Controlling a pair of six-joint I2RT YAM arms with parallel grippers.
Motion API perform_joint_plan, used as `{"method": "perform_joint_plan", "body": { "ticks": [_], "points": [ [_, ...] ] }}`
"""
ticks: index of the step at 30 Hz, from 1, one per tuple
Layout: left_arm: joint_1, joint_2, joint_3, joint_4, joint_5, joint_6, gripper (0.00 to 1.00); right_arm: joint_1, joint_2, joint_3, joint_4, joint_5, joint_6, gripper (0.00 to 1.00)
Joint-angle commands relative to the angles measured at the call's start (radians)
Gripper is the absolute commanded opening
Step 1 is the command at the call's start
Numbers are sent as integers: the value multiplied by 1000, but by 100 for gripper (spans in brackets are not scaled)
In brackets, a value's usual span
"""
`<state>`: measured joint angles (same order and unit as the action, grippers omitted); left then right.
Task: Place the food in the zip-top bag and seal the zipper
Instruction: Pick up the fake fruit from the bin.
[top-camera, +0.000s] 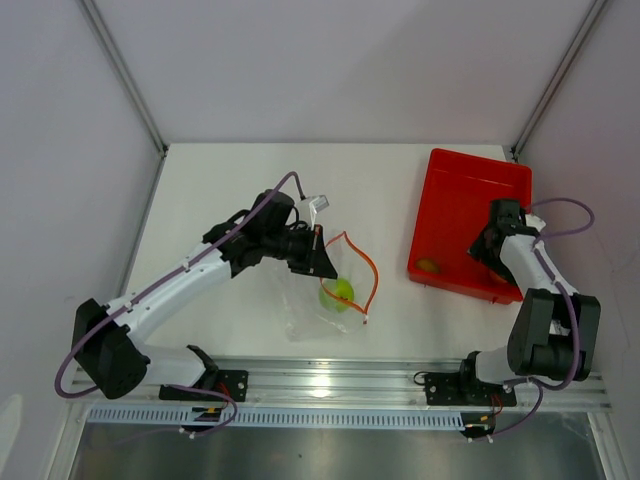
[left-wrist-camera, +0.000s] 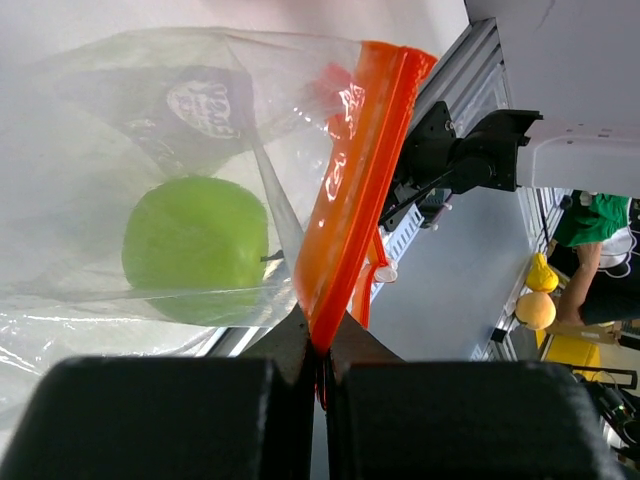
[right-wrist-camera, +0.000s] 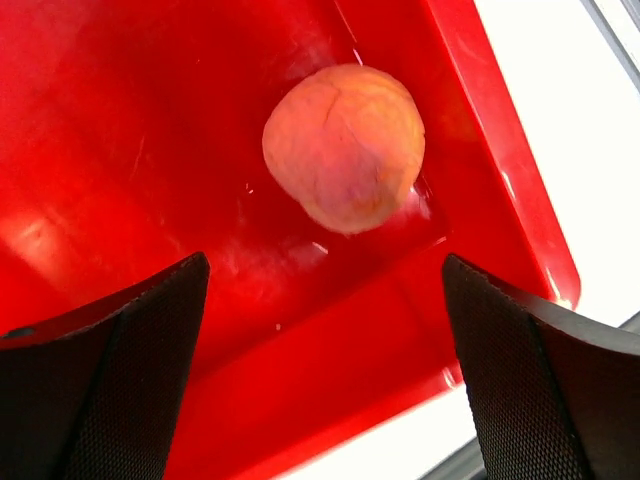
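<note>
The clear zip-top bag lies at the table's middle front with the green apple inside it; the apple also shows in the left wrist view. The bag's mouth is open, and the orange-red zipper loops round it. My left gripper is shut on one zipper strip, pinched between my fingertips. My right gripper hangs open over the red tray, just short of the orange-pink peach, which touches neither finger. The small brown lump lies in the tray's near left corner.
The red tray lies at the right, tilted, with a raised rim. The peach sits in its near right corner. White walls enclose the table, and a metal rail runs along the front edge.
</note>
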<state>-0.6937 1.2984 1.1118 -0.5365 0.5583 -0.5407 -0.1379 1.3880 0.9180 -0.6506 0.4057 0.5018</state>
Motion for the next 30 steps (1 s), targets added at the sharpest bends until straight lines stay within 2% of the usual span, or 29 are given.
{"method": "perform_joint_plan", "body": {
  "ticks": [1,19,25,27,29,30],
  "points": [
    [-3,-31,-4,47,41,15,1,-3,46,24,62,82,47,99],
    [-3,-25,-4,44,38,13,0,-3,259,87,173,176,-9,90],
    [-3,-16,2,35,35,13,1,-2,263,81,192,127,-17,72],
    [-1,-16,0,30,34,13,1,6,244,78,189,116,-25,63],
    [-1,-11,5,29,31,12,1,20,214,73,186,108,-31,49],
    [-1,-5,5,27,32,12,0,24,200,71,184,107,-34,46]
  ]
}}
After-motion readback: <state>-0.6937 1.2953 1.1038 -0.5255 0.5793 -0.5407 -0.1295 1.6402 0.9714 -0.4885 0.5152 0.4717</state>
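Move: The peach lies in the near right part of the red bin, roughly 4 cm ahead of the open right hand, 2 cm to its right and 4 cm below. The small brown fruit rests about 20 cm to the left of the peach and level with it; the bin's near right corner is some 8 cm back and 5 cm right of the peach. From the left hand, the peach is about 12 cm ahead, 48 cm right and 18 cm lower. With its fingers wide open, the right hand sinks about 4 cm into the bin towards the peach, easing forward and to the right on the way and tipping only slightly. It then slides forward at that depth, nearly 4 cm forward in all, until the peach sits between the fingers, and closes them by somewhat under half so that the pads meet the fruit on both sides. ##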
